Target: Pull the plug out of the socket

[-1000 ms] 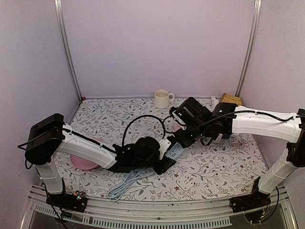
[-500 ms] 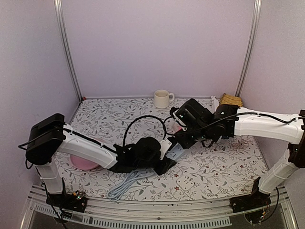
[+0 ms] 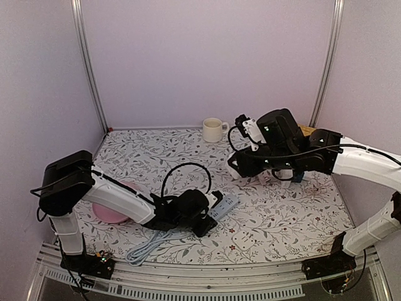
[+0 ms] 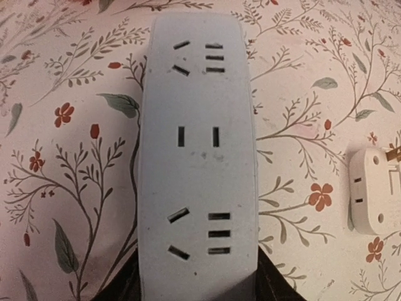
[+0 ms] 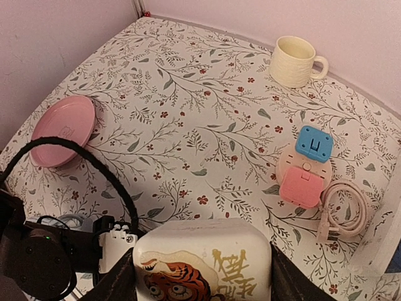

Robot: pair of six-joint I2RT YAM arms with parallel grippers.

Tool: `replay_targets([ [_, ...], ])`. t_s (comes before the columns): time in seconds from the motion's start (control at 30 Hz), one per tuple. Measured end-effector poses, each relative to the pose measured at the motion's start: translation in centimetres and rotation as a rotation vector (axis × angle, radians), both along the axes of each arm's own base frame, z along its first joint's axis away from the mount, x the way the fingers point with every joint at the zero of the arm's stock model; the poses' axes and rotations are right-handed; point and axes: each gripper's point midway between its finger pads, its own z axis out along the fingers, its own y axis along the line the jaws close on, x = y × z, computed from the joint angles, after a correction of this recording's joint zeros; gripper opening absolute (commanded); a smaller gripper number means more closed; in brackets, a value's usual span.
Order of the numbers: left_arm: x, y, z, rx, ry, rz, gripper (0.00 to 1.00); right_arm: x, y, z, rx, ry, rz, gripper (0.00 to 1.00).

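Note:
The socket [image 4: 197,144], a pale grey power strip [image 3: 224,204], lies flat on the flowered table with all its outlets bare. My left gripper [image 4: 197,285] is shut on its near end, with a dark finger [image 4: 116,285] on each side; in the top view the left gripper [image 3: 210,216] sits low on the table. The plug [image 5: 203,266], a white cube with a tiger picture, is held off the table, apart from the socket. My right gripper [image 5: 203,282] is shut on it and hangs raised at the centre right [image 3: 239,166] in the top view.
A small white adapter [image 4: 373,191] lies right of the strip [image 3: 241,240]. A pink plate [image 3: 109,213] sits at the left and a cream mug [image 3: 214,130] at the back. A round base with blue and pink adapters [image 5: 306,166] and a coiled cable [image 5: 344,207] lie at the right. The strip's grey cord [image 3: 147,248] trails to the front.
My right gripper has risen and moved back to the right with the plug, which has come out of the socket. The left gripper and the strip have settled lower on the table.

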Motion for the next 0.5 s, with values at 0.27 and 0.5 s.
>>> replay_targets([
  [0.27, 3.9, 3.3, -0.1, 0.014, 0.004, 0.182, 0.00, -1.2, -0.7, -4.9, 0.063, 0.148, 0.039, 0.33],
  [0.5, 8.1, 7.9, -0.3, 0.022, 0.033, 0.366, 0.00, -5.7, 2.1, -10.5, 0.117, 0.350, 0.180, 0.33],
])
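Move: The left hand grips the near end of the socket, whose middle lies some 4 cm ahead and 6 cm right; its clear patch of table is about 10 cm ahead and 10 cm left, and the white adapter lies roughly 16 cm right and 6 cm back. From the right hand, holding the already freed plug, bare table lies about 8 cm back, 2 cm left and 25 cm below; the socket is 12 cm left, level fore and aft, the adapter 13 cm back and 2 cm left, both about 24 cm below. The right hand keeps its pinch on the white plug and brings it down about 10 cm and back some 6 cm towards the bare table near the adapter, fingers tipping down as the wrist turns slightly counter-clockwise. Meanwhile the left hand, still gripping the socket, carries it low and level, forward and left by about 8 cm each, swinging it some 20 degrees counter-clockwise. ##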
